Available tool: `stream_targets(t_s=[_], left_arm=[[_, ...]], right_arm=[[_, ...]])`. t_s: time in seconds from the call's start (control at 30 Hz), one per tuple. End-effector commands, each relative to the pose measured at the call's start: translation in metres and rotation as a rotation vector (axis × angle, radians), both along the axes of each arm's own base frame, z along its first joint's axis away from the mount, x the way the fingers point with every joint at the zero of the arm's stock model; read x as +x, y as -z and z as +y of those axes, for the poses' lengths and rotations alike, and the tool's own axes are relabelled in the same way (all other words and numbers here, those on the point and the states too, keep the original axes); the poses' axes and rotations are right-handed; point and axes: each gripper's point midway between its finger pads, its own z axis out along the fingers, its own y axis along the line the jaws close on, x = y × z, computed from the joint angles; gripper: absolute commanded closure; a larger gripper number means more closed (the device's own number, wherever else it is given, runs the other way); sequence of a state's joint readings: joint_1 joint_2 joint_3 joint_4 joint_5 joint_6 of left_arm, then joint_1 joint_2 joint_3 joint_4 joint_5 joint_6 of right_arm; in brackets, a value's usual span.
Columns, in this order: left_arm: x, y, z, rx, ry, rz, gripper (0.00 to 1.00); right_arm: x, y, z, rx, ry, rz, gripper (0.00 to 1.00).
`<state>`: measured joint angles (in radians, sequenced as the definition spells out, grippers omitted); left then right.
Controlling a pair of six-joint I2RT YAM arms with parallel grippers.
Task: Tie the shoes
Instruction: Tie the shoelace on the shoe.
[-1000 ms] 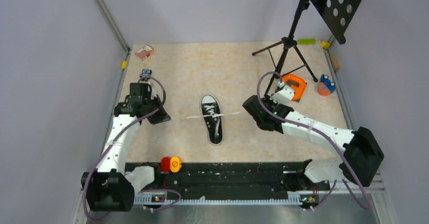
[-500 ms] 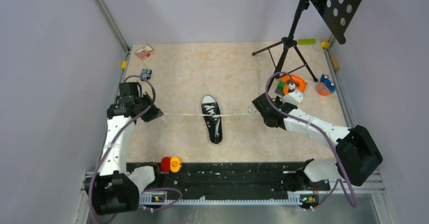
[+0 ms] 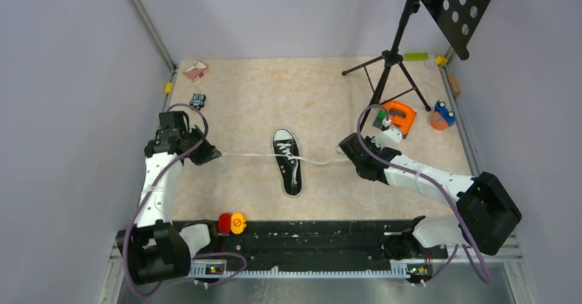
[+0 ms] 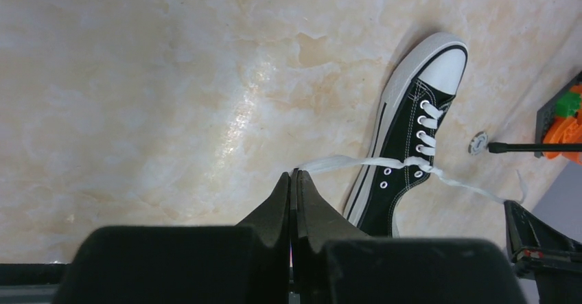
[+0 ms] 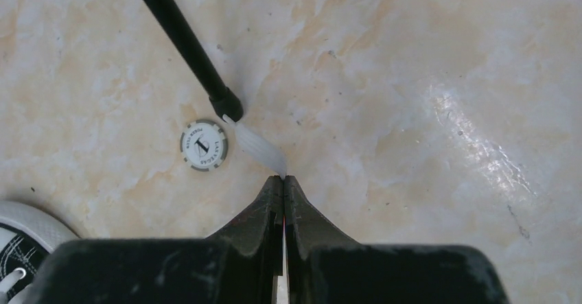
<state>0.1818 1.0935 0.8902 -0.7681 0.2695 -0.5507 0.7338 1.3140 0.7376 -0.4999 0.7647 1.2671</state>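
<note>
The black canvas shoe (image 3: 289,162) with its white sole edge lies lengthwise at the table's middle. One white lace (image 3: 248,155) runs taut to the left, pinched in my left gripper (image 3: 218,155), which is shut. The other lace (image 3: 321,160) sags slightly toward my right gripper (image 3: 342,152), also shut on it. In the left wrist view the shoe (image 4: 409,136) lies ahead of the left gripper (image 4: 295,174), which holds its lace (image 4: 343,161). The right wrist view shows the lace end (image 5: 259,143) sticking out of the right gripper (image 5: 283,178).
A black tripod (image 3: 389,60) with a perforated board (image 3: 461,5) stands back right, one leg (image 5: 180,35) ending just ahead of my right gripper beside a poker chip (image 5: 204,145). An orange object (image 3: 399,117), a blue toy (image 3: 443,115), a toy car (image 3: 198,100) and a pink box (image 3: 195,70) lie around.
Both grippers pulled the laces outward from the shoe over the last second. The right gripper has since eased back toward the shoe, and its lace now sags.
</note>
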Motion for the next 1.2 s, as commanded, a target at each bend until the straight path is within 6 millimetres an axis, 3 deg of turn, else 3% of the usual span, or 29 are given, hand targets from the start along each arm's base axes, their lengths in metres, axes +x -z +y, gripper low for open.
stream_targets(t_s=[0.0, 0.03, 0.17, 0.27, 0.33, 0.43, 0.57, 0.63, 0.87, 1.17], left_arm=[[0.013, -0.015, -0.014, -0.067, 0.082, -0.058, 1.0], [0.013, -0.018, -0.016, -0.074, 0.098, -0.072, 1.0], [0.014, -0.034, -0.041, -0.163, 0.253, -0.2, 1.0], [0.01, -0.035, -0.049, -0.188, 0.294, -0.209, 1.0], [0.008, -0.032, -0.05, -0.193, 0.292, -0.204, 1.0], [0.006, -0.031, -0.051, -0.197, 0.284, -0.207, 1.0], [0.003, -0.031, -0.058, -0.225, 0.307, -0.218, 1.0], [0.001, -0.031, -0.061, -0.24, 0.31, -0.214, 1.0], [-0.004, -0.035, -0.058, -0.206, 0.294, -0.232, 1.0], [-0.003, -0.038, -0.05, -0.149, 0.273, -0.227, 1.0]], right_arm=[[0.001, -0.012, 0.014, 0.044, -0.034, -0.02, 1.0], [-0.001, -0.008, 0.015, 0.05, -0.034, -0.001, 1.0], [-0.004, -0.007, 0.033, 0.118, -0.106, 0.023, 0.75], [-0.001, -0.02, 0.053, 0.218, -0.176, -0.03, 0.58], [0.001, -0.034, 0.065, 0.286, -0.215, -0.082, 0.52], [-0.002, -0.042, 0.09, 0.402, -0.248, -0.108, 0.51], [-0.004, -0.038, 0.148, 0.677, -0.317, -0.096, 0.51], [-0.003, -0.03, 0.165, 0.731, -0.305, -0.058, 0.52], [0.002, -0.006, 0.175, 0.825, -0.19, 0.002, 0.52], [-0.009, 0.028, 0.183, 0.947, -0.061, 0.204, 0.52]])
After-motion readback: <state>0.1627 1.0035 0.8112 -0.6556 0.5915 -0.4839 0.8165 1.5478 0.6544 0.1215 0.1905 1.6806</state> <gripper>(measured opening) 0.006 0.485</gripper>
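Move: The left hand pinches one lace end; the knot on the shoe lies about 27 cm to its right, roughly 1 cm ahead and some 8 cm lower, with the toe cap some 9 cm farther out and 3 cm left of the knot. From the right hand, pinching the other end, the knot is about 24 cm left, level fore and aft, 2 cm lower. Just ahead of the right hand on the table are the chip (6 cm ahead, 3 left) and the tripod foot (7 ahead, 1 right). Open the right fingers to about half and let go of the lace end, then swing that hand some 17 cm left towards the knot, arcing up slightly before dipping, and roll its left side up nearly 50 degrees. Keep the left fingers shut on their lace end and ease it about 5 cm right towards the shoe, rising a little and turning some 15 degrees clockwise. ##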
